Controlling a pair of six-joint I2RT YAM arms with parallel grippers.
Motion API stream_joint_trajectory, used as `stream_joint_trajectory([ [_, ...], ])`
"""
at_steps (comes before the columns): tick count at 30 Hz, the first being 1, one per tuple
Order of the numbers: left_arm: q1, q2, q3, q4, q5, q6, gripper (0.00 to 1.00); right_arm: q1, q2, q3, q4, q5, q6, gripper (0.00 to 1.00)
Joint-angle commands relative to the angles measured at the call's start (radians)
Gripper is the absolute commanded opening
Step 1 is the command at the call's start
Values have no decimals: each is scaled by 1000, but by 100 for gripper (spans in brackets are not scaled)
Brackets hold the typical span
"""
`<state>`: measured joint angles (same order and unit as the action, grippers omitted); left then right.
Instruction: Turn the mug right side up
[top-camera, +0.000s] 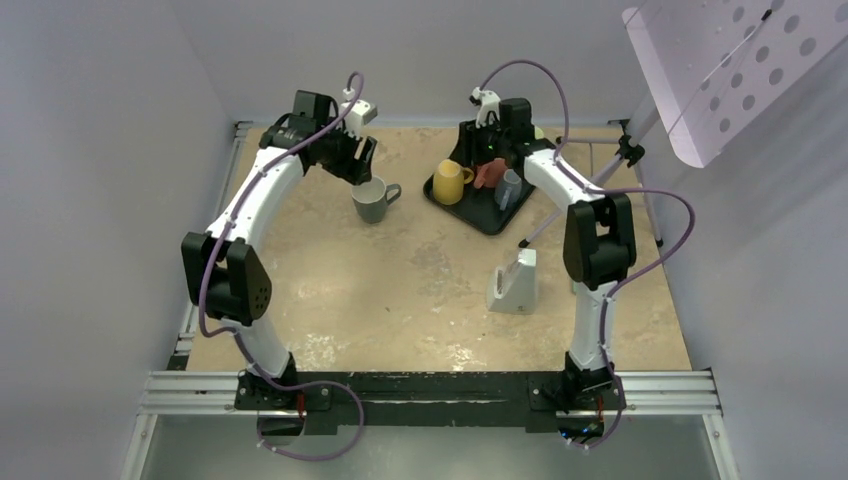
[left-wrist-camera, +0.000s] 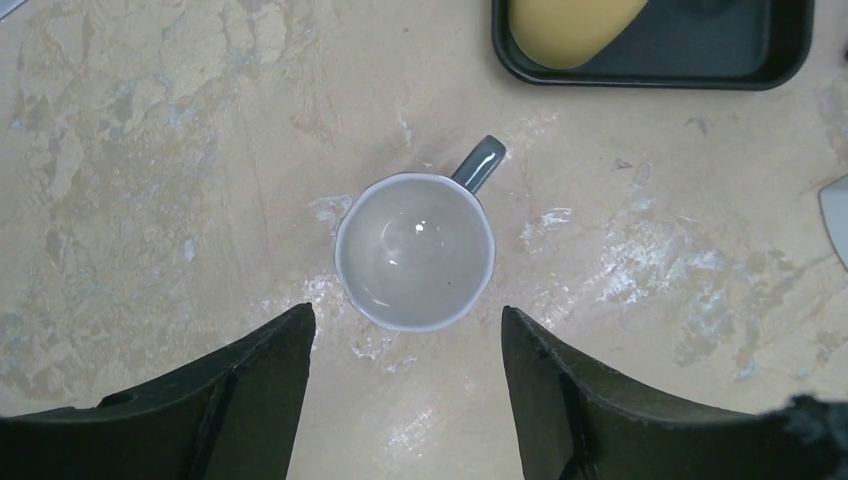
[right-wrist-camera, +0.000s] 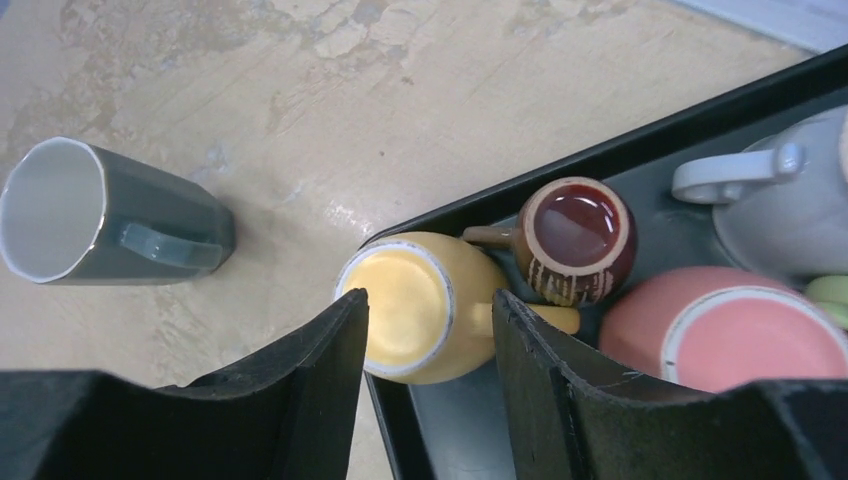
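A grey mug (top-camera: 371, 200) (left-wrist-camera: 415, 250) (right-wrist-camera: 110, 225) stands upright on the table, mouth up, with its handle toward the tray. My left gripper (top-camera: 357, 166) (left-wrist-camera: 406, 311) hovers just above it. That gripper is open and holds nothing; its fingers are clear of the rim. My right gripper (top-camera: 479, 158) (right-wrist-camera: 430, 297) is open above a yellow mug (top-camera: 450, 182) (right-wrist-camera: 405, 290) that sits bottom up in the black tray (top-camera: 492, 216) (right-wrist-camera: 600, 160). One finger stands over each side of that mug, and I see no grip.
The tray also holds a brown mug (right-wrist-camera: 580, 235), a pink mug (right-wrist-camera: 720, 335) and a white mug (right-wrist-camera: 790, 200). A white wedge-shaped stand (top-camera: 515, 282) sits on the table in front of the right arm. A perforated panel (top-camera: 730, 70) hangs at the upper right.
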<state>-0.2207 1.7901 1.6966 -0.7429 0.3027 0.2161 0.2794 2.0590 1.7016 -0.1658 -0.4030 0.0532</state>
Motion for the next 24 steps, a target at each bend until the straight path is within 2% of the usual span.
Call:
stream_joint_trajectory([
  [1,6,-84,-35,-11,50,-38,72,1,31,55,12,-57,117,52],
  [8,6,-102,-74,5,37,-55,72,2,25,-44,64,-108,171,50],
  [17,6,-95,-69,7,35,-63,72,9,-144,-282,127,-148,204,49],
  [21,6,-93,-68,6,37,-65,72,20,-220,-355,76,-108,147,49],
  [24,6,-91,-69,1,40,-64,72,21,-254,-358,0,14,77,49],
])
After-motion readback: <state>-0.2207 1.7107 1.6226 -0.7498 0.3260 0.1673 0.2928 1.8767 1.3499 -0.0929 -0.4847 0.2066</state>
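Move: Slightly back and to the left of the right hand, some 3 cm each way and about 7 cm below, stands the upside-down yellow mug, its handle pointing right. From that hand the brown mug is about 4 cm ahead and 1 cm right, the pink mug 1 cm ahead and 8 cm right, the small blue mug 4 cm back and 12 cm right, all about as low. From the left hand the yellow mug lies some 7 cm ahead, 23 cm right and 11 cm below. Sinking about 3.5 cm beside the yellow mug's handle, the right hand then sweeps back towards its base at that height, about 8 cm in all, its fingers staying half open and its wrist tipping some 10 degrees further down. A fingertip drags the handle around with it, swinging it clockwise. The left hand, empty, eases back 2 cm above the upright blue-gray mug and then waits. ##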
